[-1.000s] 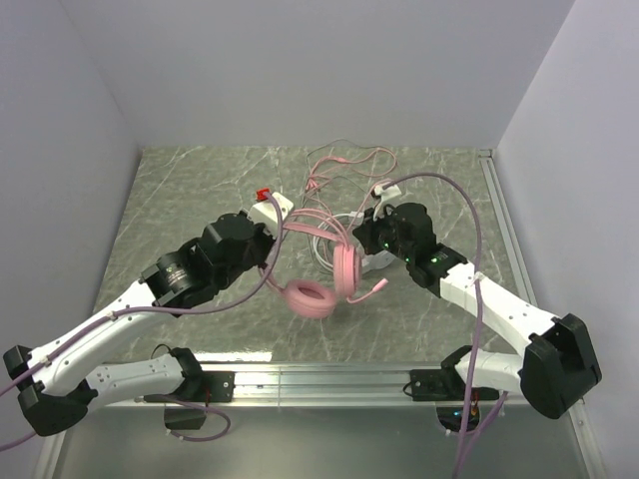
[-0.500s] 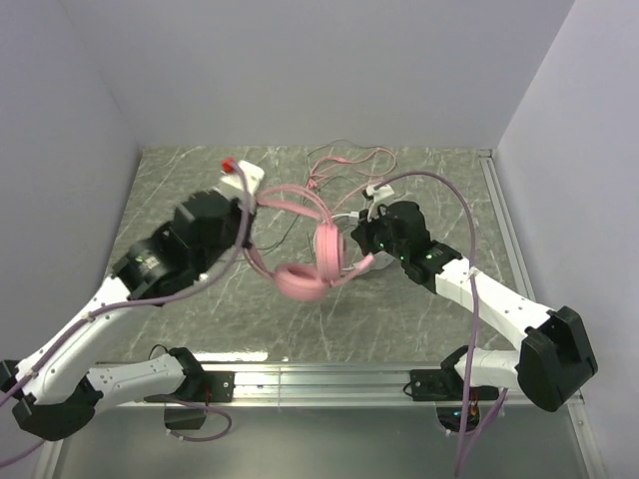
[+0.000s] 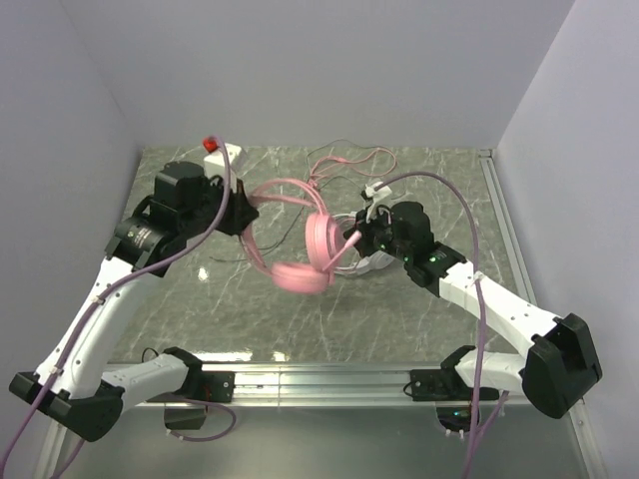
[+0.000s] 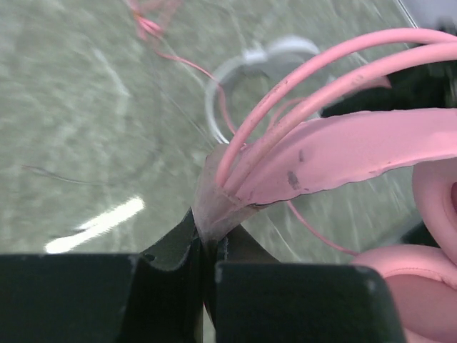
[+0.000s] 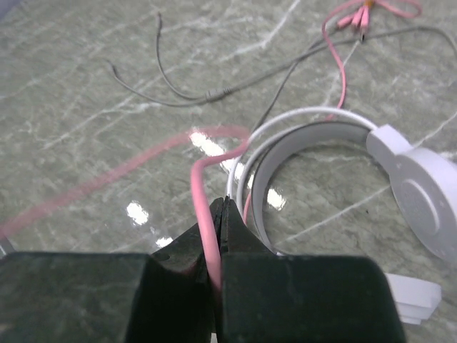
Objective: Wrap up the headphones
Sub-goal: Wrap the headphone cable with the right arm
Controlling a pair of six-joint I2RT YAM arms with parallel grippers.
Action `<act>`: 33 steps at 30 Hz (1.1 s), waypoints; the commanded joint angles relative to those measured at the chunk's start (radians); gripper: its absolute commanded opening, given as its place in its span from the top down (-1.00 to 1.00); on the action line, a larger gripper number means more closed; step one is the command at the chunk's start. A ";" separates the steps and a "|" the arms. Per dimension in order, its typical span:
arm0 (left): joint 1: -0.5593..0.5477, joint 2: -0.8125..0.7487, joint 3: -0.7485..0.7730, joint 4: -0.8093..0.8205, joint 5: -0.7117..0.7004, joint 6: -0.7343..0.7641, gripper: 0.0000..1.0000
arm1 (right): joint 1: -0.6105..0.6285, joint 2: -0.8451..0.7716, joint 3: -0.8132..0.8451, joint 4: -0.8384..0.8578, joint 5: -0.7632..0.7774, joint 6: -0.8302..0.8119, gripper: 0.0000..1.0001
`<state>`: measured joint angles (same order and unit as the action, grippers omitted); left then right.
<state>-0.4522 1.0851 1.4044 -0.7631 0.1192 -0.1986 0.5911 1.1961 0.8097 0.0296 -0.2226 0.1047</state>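
Observation:
The pink headphones point(image 3: 321, 242) hang above the table, and my left gripper point(image 3: 245, 205) is shut on the end of their headband point(image 4: 357, 150). In the left wrist view the jaws point(image 4: 207, 239) pinch the band's pale tip, with the ear cups point(image 4: 435, 200) hanging at the right. My right gripper point(image 3: 357, 235) is shut on the thin pink cable point(image 5: 200, 186), which runs up between its jaws point(image 5: 218, 204). The white headphones point(image 5: 314, 132) lie flat on the table just beyond and under the right gripper point(image 3: 374, 264).
Loose loops of pink cable point(image 3: 344, 160) lie at the back of the marble table point(image 3: 449, 190). A thin grey cable point(image 5: 186, 93) curls on the table ahead of the right gripper. Grey walls stand close on three sides.
My left arm has swung back and to the left, carrying the pink headband with it. The ear cups followed left and rose off the table. The right gripper has barely moved.

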 commanded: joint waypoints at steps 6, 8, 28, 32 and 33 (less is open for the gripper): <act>-0.205 -0.106 -0.113 0.064 0.151 0.091 0.99 | -0.060 0.022 0.132 -0.008 -0.033 0.004 1.00; -0.256 -0.111 -0.139 0.058 0.033 0.134 0.99 | -0.076 0.022 0.158 -0.022 -0.044 0.009 1.00; -0.341 0.122 -0.160 0.160 -0.780 0.188 0.99 | -0.106 -0.029 0.457 -0.414 -0.311 -0.020 1.00; -0.326 0.133 -0.159 0.183 -0.814 0.245 0.99 | -0.108 -0.056 0.467 -0.445 -0.353 -0.014 1.00; -0.324 0.139 -0.154 0.183 -0.822 0.255 0.99 | -0.108 -0.065 0.468 -0.456 -0.362 -0.013 1.00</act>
<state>-0.7792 1.2278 1.1992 -0.6785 -0.6186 0.0296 0.4900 1.1809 1.2201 -0.3870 -0.5106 0.0990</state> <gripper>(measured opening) 0.079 0.005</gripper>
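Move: The right hand already has the pink cable pinched; the ear cups of the pink headphones it serves hang about 9 cm to its left, 8 cm back and some 8 cm higher. The white headphones lie on the table roughly 13 cm ahead of it and 18 cm below, neither left nor right. From the left hand, which holds the pink headband, the pinched cable is about 24 cm to the right, 3 cm ahead and 14 cm lower. Up goes the right hand by about 11 cm, first easing forward, then drawing back, climbing from below the pink ear cups to above them with the cable still pinched. The left hand keeps its grip on the headband and sinks some 10 cm, swinging back and right while turning clockwise, then forward and left as it turns counter-clockwise and rolls its left side up. ##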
